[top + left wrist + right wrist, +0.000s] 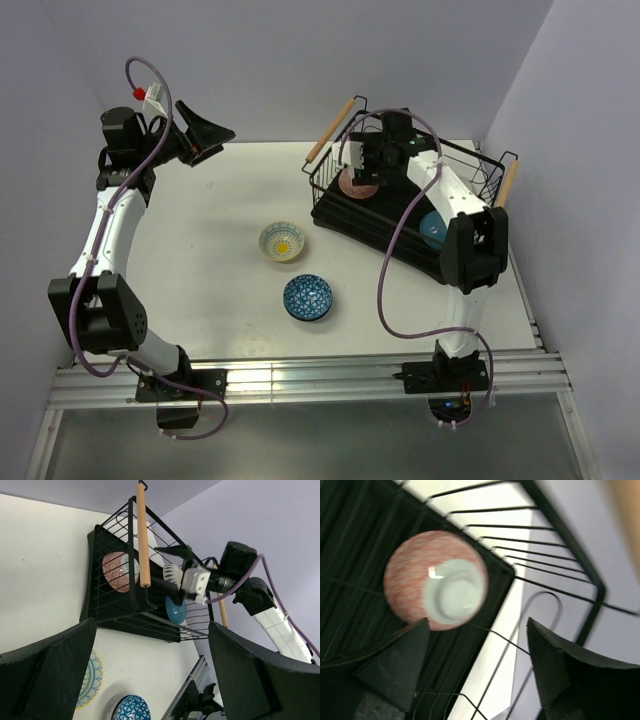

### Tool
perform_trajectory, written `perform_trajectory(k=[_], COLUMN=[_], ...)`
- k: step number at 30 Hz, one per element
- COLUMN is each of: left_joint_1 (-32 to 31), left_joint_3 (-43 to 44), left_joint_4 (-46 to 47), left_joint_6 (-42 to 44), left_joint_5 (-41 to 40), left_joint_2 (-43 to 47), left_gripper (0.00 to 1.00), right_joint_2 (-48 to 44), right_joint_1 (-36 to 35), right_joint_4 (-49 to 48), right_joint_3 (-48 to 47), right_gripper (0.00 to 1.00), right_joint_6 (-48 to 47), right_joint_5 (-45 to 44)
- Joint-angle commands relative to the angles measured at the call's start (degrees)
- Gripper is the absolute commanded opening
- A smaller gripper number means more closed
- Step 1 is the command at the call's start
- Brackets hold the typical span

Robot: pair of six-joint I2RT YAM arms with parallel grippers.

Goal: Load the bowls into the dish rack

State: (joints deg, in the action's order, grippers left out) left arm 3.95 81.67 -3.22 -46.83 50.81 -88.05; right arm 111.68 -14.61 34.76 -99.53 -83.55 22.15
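Observation:
The dish rack [350,228], a black wire basket with wooden handles, stands at the back right. In it a pink bowl [356,186] lies upside down, its pale foot ring facing the right wrist camera [437,585], and a plain blue bowl [433,228] leans near the right end. My right gripper [366,172] hangs open just above the pink bowl, with nothing between its fingers [477,645]. On the table are a white bowl with a yellow centre [282,241] and a blue patterned bowl [307,297]. My left gripper [205,135] is open, raised at the back left.
The rack's left wooden handle [331,130] and right handle [508,183] stick out past its ends. Lilac walls close in the table at the back and on both sides. A metal rail [300,375] runs along the near edge.

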Motion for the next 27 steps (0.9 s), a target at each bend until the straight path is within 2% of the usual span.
perform_trajectory(k=[1,4,6,7,9,10,13,24,27], left_joint_1=[0.1,0.1,0.1,0.1,0.1,0.1,0.19,0.19,0.19], left_joint_3=[1.83,1.3,0.6,0.6,0.51,0.6,-0.1,-2.57,-2.57], left_joint_4=[2.78,5.5,6.47,6.82,6.57,5.95,6.64,9.2,8.42], left_joint_6=[-0.89,-2.12,-2.91,-3.18,-2.92,-2.31,-2.3,-4.67,-4.07], left_joint_5=[1.31,1.58,1.93,1.93,2.02,1.84,1.49,1.58,1.23], left_joint_2=[-0.01,-0.28,-0.37,-0.45,-0.54,-0.37,0.25,1.04,1.3], left_gripper=[0.99,0.99,0.99,1.0,1.0,1.0,0.99,0.99,1.0], right_joint_2=[-1.11,0.46,2.83,6.58,10.56,12.14,15.32,15.41,17.08], right_joint_1=[2.47,3.53,3.98,4.06,4.42,4.59,5.21,6.09,6.09], right_joint_4=[-1.53,-4.52,-4.71,-2.09,1.69,4.23,3.57,-4.61,-5.41], right_joint_3=[-5.14,-7.77,-11.46,-16.96,-23.4,-28.31,-30.64,-21.42,-22.63], right_gripper=[0.83,0.75,0.59,0.47,0.36,0.28,0.19,0.14,0.14], right_joint_6=[10.23,19.63,27.07,29.56,36.48,38.79,47.06,63.67,68.24], right_joint_5=[3.86,3.52,1.76,0.1,-0.7,-1.4,-2.37,-0.97,-1.67])
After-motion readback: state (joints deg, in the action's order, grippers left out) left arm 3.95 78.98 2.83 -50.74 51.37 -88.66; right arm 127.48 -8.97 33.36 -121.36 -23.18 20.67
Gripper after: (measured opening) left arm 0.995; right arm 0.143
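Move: The upturned pink bowl, already free of the right fingers, lies about 6 cm below that hand and some 2 cm to its left, hardly any farther back. The rack's left wooden handle is about 11 cm ahead and 9 cm left, near the hand's height; the upturned blue bowl is some 13 cm back, 18 cm right and 7 cm below. From the left hand, the pink bowl is roughly 8 cm ahead, 31 cm right and 24 cm below. Right hand arcs up and about 7 cm forward from the pink bowl, then sinks, closing fingers, turning clockwise. ##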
